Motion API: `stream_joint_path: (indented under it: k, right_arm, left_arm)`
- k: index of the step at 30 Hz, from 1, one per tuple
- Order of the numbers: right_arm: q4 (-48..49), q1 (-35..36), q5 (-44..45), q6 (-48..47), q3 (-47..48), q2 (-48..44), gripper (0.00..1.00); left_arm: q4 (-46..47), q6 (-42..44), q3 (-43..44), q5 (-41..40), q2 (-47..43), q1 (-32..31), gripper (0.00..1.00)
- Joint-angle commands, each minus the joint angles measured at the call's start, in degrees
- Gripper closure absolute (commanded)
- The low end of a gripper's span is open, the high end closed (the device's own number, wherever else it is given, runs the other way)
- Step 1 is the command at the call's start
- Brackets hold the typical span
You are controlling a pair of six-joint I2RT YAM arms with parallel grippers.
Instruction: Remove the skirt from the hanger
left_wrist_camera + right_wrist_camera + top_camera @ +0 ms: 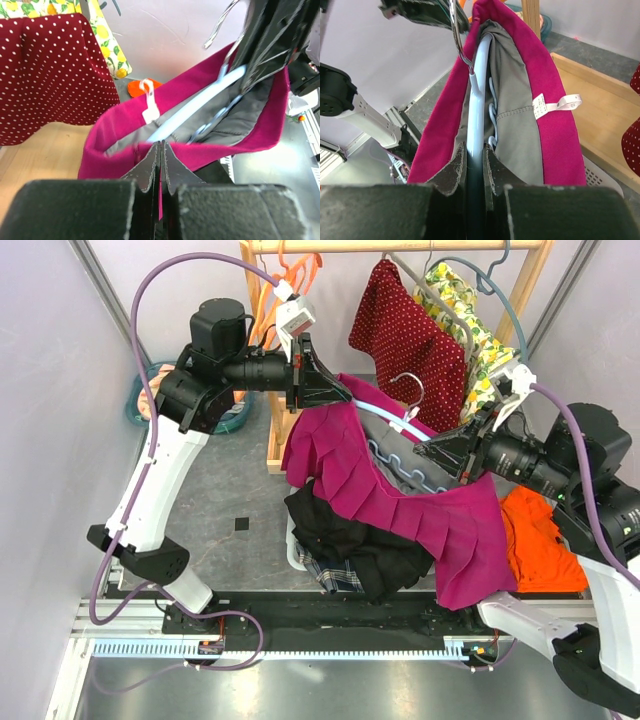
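A magenta pleated skirt point(400, 510) with grey lining hangs from a light blue hanger point(385, 412) held in the air between both arms, its hem draping over a pile of clothes. My left gripper point(340, 392) is shut on the skirt's waistband at its left end; in the left wrist view a sliver of magenta cloth shows between the closed tips point(161, 145). My right gripper point(440, 448) is shut on the hanger's blue bar point(479, 90), the jaws point(475, 150) clamped on either side of it. The waistband point(545, 75) still wraps round the hanger point(200, 102).
A wooden rack point(400, 245) at the back carries a red dotted garment point(405, 335), a lemon-print garment point(470, 320) and orange hangers point(290, 270). Dark clothes point(350, 540) lie heaped under the skirt. An orange garment point(535, 540) lies on the right, and a teal basket point(150, 400) stands far left.
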Motion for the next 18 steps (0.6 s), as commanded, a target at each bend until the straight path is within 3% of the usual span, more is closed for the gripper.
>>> stream_joint_path:
  k: [1, 5, 6, 8, 10, 11, 14, 18]
  right_arm:
    - [8.2, 0.1, -0.2, 0.9, -2.0, -1.3, 1.00]
    - [8.8, 0.1, -0.1, 0.9, -2.6, -1.3, 1.00]
    - [8.8, 0.1, 0.0, 0.9, -2.3, -1.4, 1.00]
    - [8.5, 0.1, -0.6, 0.8, -0.9, -1.0, 1.00]
    - [7.9, 0.1, -0.8, 0.7, 0.5, -0.8, 1.00]
    - [7.9, 0.1, -0.9, 0.7, 0.8, -0.8, 1.00]
    - [7.8, 0.1, -1.9, 0.9, 1.5, -1.1, 1.00]
    - [7.9, 0.0, -2.5, 1.4, 1.4, -1.4, 1.00]
  left_arm:
    - [2.0, -1.3, 2.6, 0.3, -1.4, 0.4, 0.98]
    - [2.0, -1.6, -0.1, -2.8, -2.6, 0.4, 0.98]
    - [2.1, -1.4, -1.1, -3.7, -3.1, 0.4, 0.95]
    - [1.2, -0.7, -3.3, -7.0, -3.6, 0.4, 0.76]
    - [0.4, 1.5, -4.9, -7.9, -4.5, 0.5, 0.77]
    - [0.5, 1.8, -5.9, -8.3, -5.1, 0.5, 0.24]
    - [3.5, 6.0, -11.1, -9.3, -8.9, 0.6, 0.20]
    - [3.5, 5.4, -9.5, -9.3, -8.5, 1.9, 0.19]
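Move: The left hand's shut fingertips are right at the left end of the magenta skirt's waistband, whose fold sits about 2 cm ahead, 2 cm right and 2 cm below. From that hand the hanger's neck is about 10 cm right and 4 cm back, the red dotted garment some 15 cm ahead and 14 cm right. The right hand already grips the blue hanger; from it, that waistband end lies about 10 cm ahead and 11 cm left. The left fingertips come off the waistband's left end: after a tiny lift the jaws spread wide, and the hand sinks about 3 cm while easing 2 cm left and a little forward, turning slightly counter-clockwise, so the open fingers sit either side of the band's end. The right hand keeps its pinch on the hanger, dipping 2 cm and rising again by half of that. ##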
